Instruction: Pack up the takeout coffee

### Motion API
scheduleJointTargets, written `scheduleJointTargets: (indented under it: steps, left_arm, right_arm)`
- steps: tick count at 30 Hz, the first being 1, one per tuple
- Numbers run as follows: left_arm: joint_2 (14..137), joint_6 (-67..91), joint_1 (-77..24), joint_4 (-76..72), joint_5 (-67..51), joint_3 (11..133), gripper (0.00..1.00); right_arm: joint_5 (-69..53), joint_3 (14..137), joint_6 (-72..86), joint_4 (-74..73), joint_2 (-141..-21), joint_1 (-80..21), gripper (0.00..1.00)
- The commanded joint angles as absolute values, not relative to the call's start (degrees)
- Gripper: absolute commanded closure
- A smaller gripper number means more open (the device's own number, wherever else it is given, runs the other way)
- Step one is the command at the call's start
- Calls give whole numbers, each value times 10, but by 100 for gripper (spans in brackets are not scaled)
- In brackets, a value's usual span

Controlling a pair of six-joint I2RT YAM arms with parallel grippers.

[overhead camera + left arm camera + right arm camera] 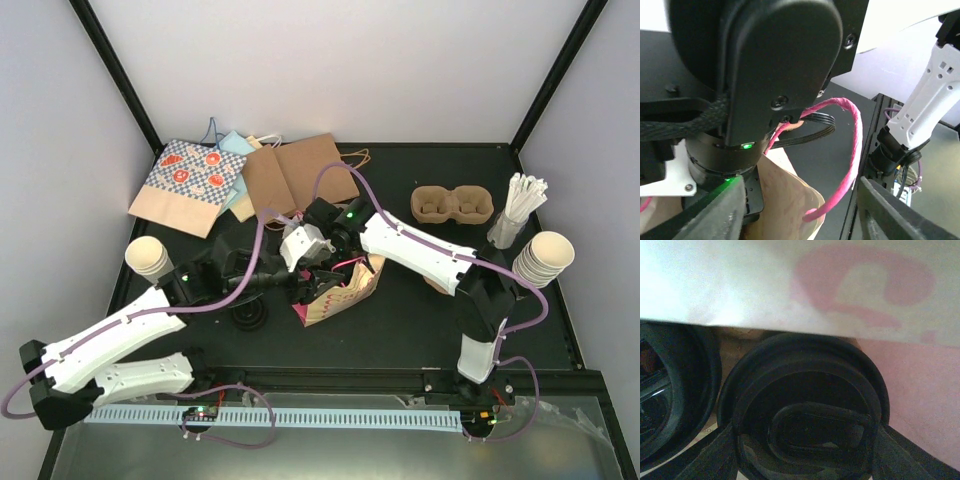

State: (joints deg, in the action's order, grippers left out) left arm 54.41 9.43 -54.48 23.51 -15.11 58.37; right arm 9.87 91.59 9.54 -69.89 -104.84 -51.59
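A small kraft paper bag (345, 290) with pink print and a pink handle (852, 145) stands at the table's middle. My right gripper (325, 268) reaches down inside it. In the right wrist view its fingers (710, 460) press both sides of a takeout coffee's black lid (805, 390), and the gripper (805, 455) is shut on that cup. A second black-lidded cup (675, 390) sits just left of it in the bag. My left gripper (800, 215) is open at the bag's left side, with the bag's rim (785, 200) and the pink handle between its jaws.
Stacks of lidless cream cups stand at the left (148, 257) and the right (545, 258). A cardboard cup carrier (452, 205) and a holder of white sticks (520, 205) are at the back right. Flat paper bags (240, 180) lie at the back left. Black lids (250, 315) sit near the left arm.
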Motion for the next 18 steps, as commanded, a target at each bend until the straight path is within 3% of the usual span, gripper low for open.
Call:
scheduleJointTargets:
  steps: [1,4,8,14,18]
  left_arm:
    - [560,63,-566,223,-110,616,40]
    - [564,62,-571,223,-103,614,51]
    - [567,60,-573,230,-95,615,60]
    - [572,58,-574,254,-81,613,62]
    - [577,60,-577,269,-72,604,61]
  right_arm:
    - [80,899,109,-700,-1066,-508,48]
    - [86,915,111,-715,-1065,-508,41]
    - [100,950,117,-738,-1051,-508,20]
    - [112,997,126,-778,-1032,-508,0]
    - [109,1014,127,-795,-1023,-509,0]
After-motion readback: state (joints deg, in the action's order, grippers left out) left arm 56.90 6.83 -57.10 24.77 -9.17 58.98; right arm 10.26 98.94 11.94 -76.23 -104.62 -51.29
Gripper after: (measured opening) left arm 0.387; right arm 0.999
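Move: The right hand, down inside the paper bag, still has its fingers round a black-lidded coffee cup, whose middle is about 5 cm below them; a second lidded cup stands some 7 cm back and 6 cm left of the right hand, at the same height. From the left hand, the bag's near pink handle is about 5 cm right and 3 cm forward, at fingertip height, the bag's middle 5 cm forward, 3 cm right and 18 cm below. The right hand first stays put, then spreads its fingers wide to let go of the lidded cup and draws straight up off it by about 3.5 cm, still inside the bag. Meanwhile the left hand, pointing right, eases about 1.5 cm down and slightly right, then edges a little forward, closing its fingers partway, from two-thirds open to some two-fifths, around the foot of the pink handle at the bag's rim. ##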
